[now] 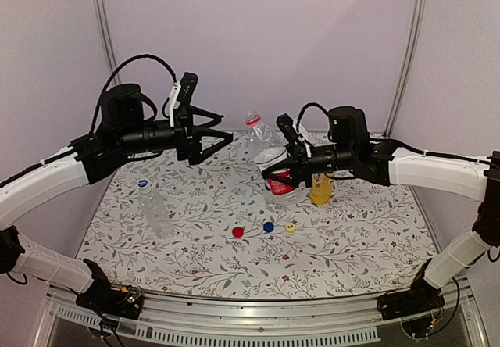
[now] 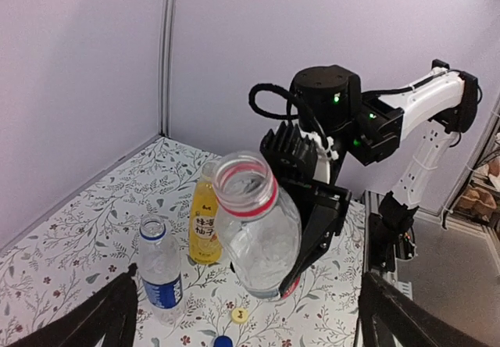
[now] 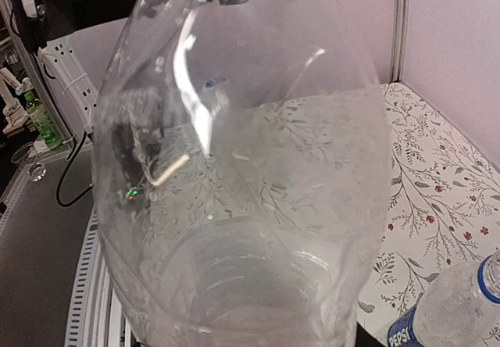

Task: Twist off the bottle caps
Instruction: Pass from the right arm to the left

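Observation:
My right gripper is shut on the lower body of a clear bottle with a red-white label, holding it tilted. Its neck carries a red ring and no cap. In the right wrist view this bottle fills the frame and hides the jaws. A black finger of the right gripper lies along its side. My left gripper hangs open and empty, to the left of the neck. The yellow bottle and the blue-label bottle stand uncapped on the table.
Three loose caps lie in a row on the floral table: red, blue and yellow. White walls with metal posts close the back and sides. The blue-label bottle also shows at the lower right of the right wrist view.

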Motion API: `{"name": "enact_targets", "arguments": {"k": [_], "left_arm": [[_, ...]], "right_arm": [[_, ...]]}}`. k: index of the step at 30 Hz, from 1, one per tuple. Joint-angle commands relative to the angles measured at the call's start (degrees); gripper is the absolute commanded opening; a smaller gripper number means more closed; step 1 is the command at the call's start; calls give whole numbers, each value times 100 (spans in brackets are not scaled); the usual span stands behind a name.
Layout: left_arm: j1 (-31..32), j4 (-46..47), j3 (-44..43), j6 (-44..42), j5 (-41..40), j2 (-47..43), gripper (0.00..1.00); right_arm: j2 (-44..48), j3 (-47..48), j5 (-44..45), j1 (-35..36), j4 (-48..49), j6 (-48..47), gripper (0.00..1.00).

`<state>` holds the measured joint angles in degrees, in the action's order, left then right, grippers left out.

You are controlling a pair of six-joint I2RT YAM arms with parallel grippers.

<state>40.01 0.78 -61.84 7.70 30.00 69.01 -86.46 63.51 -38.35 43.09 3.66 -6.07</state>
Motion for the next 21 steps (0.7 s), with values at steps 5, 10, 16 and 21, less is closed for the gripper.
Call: {"name": "enact_targets", "arguments": {"k": [5, 10, 16, 21], "left_arm": [[99, 341, -802, 649, 240, 713, 91], [121, 331, -1109, 745, 453, 1056, 77], [170, 318, -1289, 790, 608, 1290, 70], [193, 318, -1341, 797, 700, 1366, 63]], "right_arm": [[-213, 261, -225, 166, 156, 19, 45], [-273, 300, -193, 200, 109, -21, 45], [-260, 296, -160, 207, 100, -35, 45], [-241, 303, -138, 208, 91, -47, 45]]}}
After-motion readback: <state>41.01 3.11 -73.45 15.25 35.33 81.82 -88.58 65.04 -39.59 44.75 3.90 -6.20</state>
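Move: The opened bottle stands nearly upright in the right fingers. Its neck is about 7 cm right of the left hand, 3 cm ahead and 2 cm higher. From the left hand, the red cap lies on the table some 3 cm right and 3 cm back, the blue cap 12 cm right and 2 cm back, both roughly 34 cm below. From the right hand, the left fingers are about 11 cm left, 2 cm back and 9 cm higher; the yellow bottle is 17 cm right, 12 cm ahead, 15 cm lower. The bottle's bare neck is what the left hand goes for: the hand reaches about 5 cm right, with some 2 cm forward and a small rise, tilting and swinging clockwise some 10 degrees, its wide-open fingers narrowing by about a third. The right hand keeps its grip, eases the bottle a centimetre or two left and back towards it, then holds still. ##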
